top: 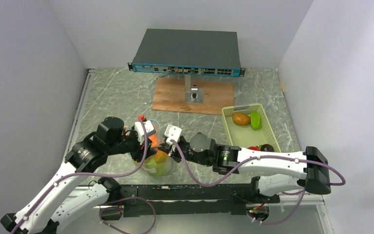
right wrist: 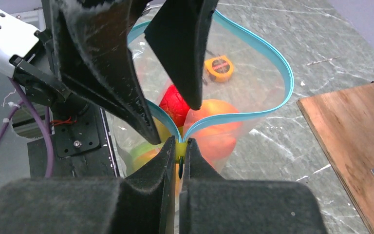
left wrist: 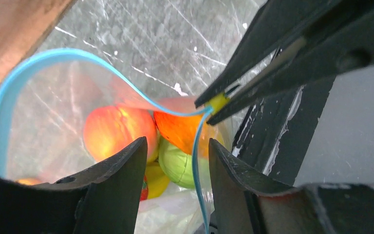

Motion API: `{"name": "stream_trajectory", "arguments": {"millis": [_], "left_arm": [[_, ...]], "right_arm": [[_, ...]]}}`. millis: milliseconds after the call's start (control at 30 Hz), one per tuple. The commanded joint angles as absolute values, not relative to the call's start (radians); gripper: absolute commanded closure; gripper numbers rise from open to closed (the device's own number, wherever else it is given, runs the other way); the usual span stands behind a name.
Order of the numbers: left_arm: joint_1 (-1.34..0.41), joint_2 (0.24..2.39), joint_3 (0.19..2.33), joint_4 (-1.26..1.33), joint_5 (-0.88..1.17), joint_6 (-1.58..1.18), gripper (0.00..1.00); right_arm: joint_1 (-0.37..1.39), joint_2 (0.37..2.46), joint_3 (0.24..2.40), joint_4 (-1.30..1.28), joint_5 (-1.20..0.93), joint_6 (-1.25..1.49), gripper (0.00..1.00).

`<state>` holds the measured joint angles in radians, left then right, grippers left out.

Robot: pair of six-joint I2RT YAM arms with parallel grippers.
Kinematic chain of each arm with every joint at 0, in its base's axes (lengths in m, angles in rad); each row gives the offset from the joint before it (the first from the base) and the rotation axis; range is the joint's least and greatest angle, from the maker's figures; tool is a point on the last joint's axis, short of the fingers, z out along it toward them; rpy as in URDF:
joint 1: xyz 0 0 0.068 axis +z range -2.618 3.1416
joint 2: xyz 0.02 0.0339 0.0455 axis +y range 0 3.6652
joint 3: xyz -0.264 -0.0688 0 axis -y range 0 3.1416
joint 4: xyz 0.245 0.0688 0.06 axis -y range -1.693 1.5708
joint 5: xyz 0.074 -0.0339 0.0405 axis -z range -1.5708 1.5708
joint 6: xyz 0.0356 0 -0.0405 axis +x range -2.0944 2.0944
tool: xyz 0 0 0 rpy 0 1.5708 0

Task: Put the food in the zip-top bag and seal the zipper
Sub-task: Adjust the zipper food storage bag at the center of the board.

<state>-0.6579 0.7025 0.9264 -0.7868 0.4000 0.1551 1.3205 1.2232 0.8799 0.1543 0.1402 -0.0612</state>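
The clear zip-top bag (top: 158,165) stands between my two grippers near the table's front edge, its mouth open. Inside it are several pieces of food: a peach-red fruit (left wrist: 112,129), an orange one (left wrist: 177,129), a green one (left wrist: 177,163) and a red one (right wrist: 174,105). The teal-blue zipper (left wrist: 9,97) curves round the mouth (right wrist: 285,78). My right gripper (right wrist: 178,144) is shut on the zipper's yellow slider (left wrist: 219,103) at one end of the mouth. My left gripper (left wrist: 177,146) is open, its fingers (right wrist: 112,73) straddling the zipper strip beside the slider.
A pale green tray (top: 272,131) at the right holds a brown-orange piece (top: 241,119), a green one (top: 255,120), a red one and a dark brown one. A yellow tape measure (right wrist: 219,68) lies to the left of the bag. A wooden board (top: 175,97) and a network switch (top: 187,51) are at the back.
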Motion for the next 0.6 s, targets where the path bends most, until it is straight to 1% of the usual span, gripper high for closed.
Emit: {"name": "stream_trajectory", "arguments": {"millis": [0,100,167,233,300,333,367,433,500,567], "left_arm": [[-0.659,0.626,0.867,-0.703,0.437,0.14,0.45],[-0.658,0.616,0.822,-0.675,0.421,0.091,0.44],[-0.659,0.619,0.804,-0.672,0.397,0.08,0.48],[-0.659,0.617,0.785,-0.653,0.369,0.072,0.6],[-0.658,0.617,0.775,-0.633,0.347,0.068,0.79],[-0.658,0.617,0.775,-0.63,0.336,0.066,0.86],[-0.658,0.617,0.775,-0.626,0.324,0.061,0.91],[-0.659,0.609,0.77,-0.61,0.31,0.047,0.98],[-0.659,0.586,0.761,-0.579,0.297,0.019,1.0],[-0.659,0.562,0.752,-0.55,0.266,-0.026,1.0]], "right_arm": [[1.316,1.197,0.915,0.159,0.131,-0.078,1.0],[1.316,1.186,0.919,0.157,0.127,-0.075,1.0],[1.316,1.182,0.918,0.162,0.124,-0.078,1.0],[1.316,1.183,0.917,0.166,0.126,-0.08,1.0],[1.315,1.189,0.923,0.154,0.126,-0.077,1.0],[1.315,1.191,0.926,0.148,0.127,-0.073,1.0],[1.315,1.192,0.925,0.146,0.126,-0.069,1.0],[1.315,1.193,0.914,0.155,0.128,-0.06,1.0],[1.315,1.193,0.908,0.161,0.151,-0.039,1.0],[1.313,1.2,0.918,0.149,0.184,-0.012,0.91]]}}
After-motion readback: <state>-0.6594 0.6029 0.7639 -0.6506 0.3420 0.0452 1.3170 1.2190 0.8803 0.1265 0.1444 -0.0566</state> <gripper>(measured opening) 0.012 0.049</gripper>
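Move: The bag's near zipper strip runs between the left hand's open fingers, about 2 cm below its hand point. From that hand, the bag's yellow end piece, in the right fingers, lies some 4 cm right, 1 cm back and 2 cm lower; inside the bag the peach is about 4 cm ahead, 2 cm right and 9 cm below. From the right hand, the stretch of near strip is about 4 cm left, 1 cm ahead and 1 cm above. Left hand sinks some 2.5 cm and pinches the near zipper strip; right keeps hold of the yellow end. ##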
